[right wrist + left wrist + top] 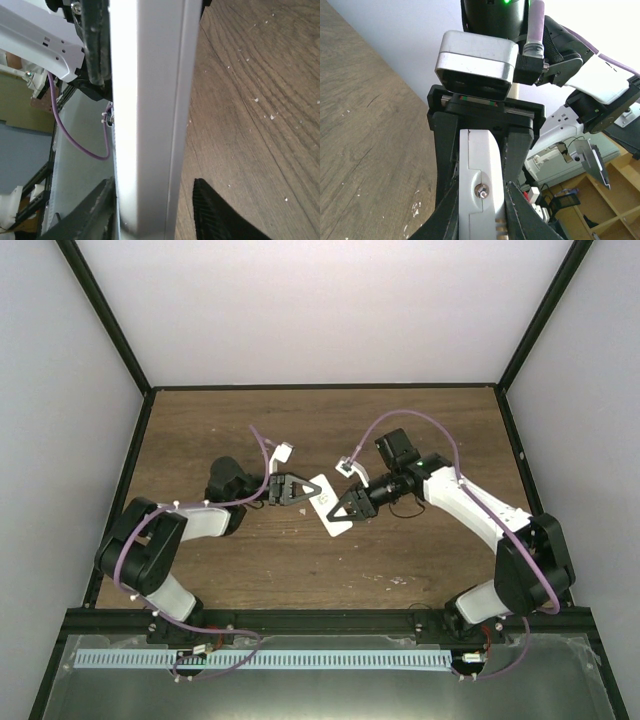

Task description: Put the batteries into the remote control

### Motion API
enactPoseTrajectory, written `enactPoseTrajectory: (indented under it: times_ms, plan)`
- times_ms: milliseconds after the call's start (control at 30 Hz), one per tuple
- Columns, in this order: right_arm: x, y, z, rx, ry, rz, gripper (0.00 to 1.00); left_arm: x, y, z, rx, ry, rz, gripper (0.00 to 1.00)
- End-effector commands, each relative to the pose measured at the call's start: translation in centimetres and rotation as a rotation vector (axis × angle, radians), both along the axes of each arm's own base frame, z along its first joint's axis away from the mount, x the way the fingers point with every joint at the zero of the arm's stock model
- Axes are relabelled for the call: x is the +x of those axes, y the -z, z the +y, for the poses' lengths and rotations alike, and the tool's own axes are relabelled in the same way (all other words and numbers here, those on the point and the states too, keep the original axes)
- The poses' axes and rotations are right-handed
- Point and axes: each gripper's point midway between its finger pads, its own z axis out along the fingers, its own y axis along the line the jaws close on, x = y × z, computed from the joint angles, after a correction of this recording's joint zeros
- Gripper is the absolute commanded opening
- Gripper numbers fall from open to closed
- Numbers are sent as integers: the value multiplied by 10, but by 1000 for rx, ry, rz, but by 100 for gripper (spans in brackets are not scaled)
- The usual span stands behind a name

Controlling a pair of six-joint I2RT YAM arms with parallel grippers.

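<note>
The white remote control is held above the table's middle between both grippers. My left gripper is shut on one end of it; in the left wrist view both fingers press the remote's sides at my gripper, and a small round metal part shows in the end face. My right gripper is open around the other end. In the right wrist view the remote's long edge lies against one finger, with a gap to the other finger. No orange-red batteries show in any view.
The wooden table carries small white crumbs. White walls and black frame posts close in the back and sides. A slotted white rail runs along the near edge below the arm bases.
</note>
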Motion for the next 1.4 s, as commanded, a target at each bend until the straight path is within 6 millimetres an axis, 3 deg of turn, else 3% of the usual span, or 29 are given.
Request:
enactPoseTrajectory:
  times_ms: [0,300,467,567,667,733,767,800,933,1100,1233,1367]
  plan:
    - [5,-20,9,44,-22,-27,27,-6,-14,-1,-15,25,-78,0]
    - [3,-18,13,41,-47,8,3,-7,-10,-3,33,32,-107,0]
    - [3,-18,15,41,-50,8,1,-6,-10,-3,50,28,-129,5]
    - [6,-18,14,29,-39,-8,1,-7,-11,-3,49,30,-136,28]
    - [11,-13,12,-7,-15,-31,1,-4,-7,-2,60,13,-133,62]
    - [14,-8,10,-42,8,-44,1,8,-2,5,75,-67,-123,79]
    - [17,-6,8,-62,24,-55,1,15,-1,12,79,-127,-123,96]
    - [18,-3,6,-82,39,-63,1,24,0,21,85,-199,-124,99]
    - [35,13,-8,-209,152,-110,1,49,7,62,160,-433,-141,100]
    - [77,58,-49,-630,391,-215,1,62,17,97,400,-649,-188,100]
    - [94,64,-62,-864,497,-315,1,66,12,121,505,-786,-214,100]
    - [107,70,-60,-1029,566,-389,1,68,-1,137,537,-880,-210,100]
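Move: The remote control is still held by the left fingers near its far end; its middle lies about 4 cm to the right of the left hand and some 4 cm back, roughly level with it. From the right hand, whose part-open fingers straddle the near half from the right side, that middle is about 2 cm ahead, neither left nor right, and at about the same height. Only bare tabletop lies below. The remote changes hands in mid-air: the right fingers close on its near half while the left still holds it, then the left fingers open wide and back off about 11 cm left and some 6 cm forward, swinging counter-clockwise. The right hand keeps its pinch and carries it forward and down, about 8 cm each, with some drift right, its fingers tipping steeply towards the table. ##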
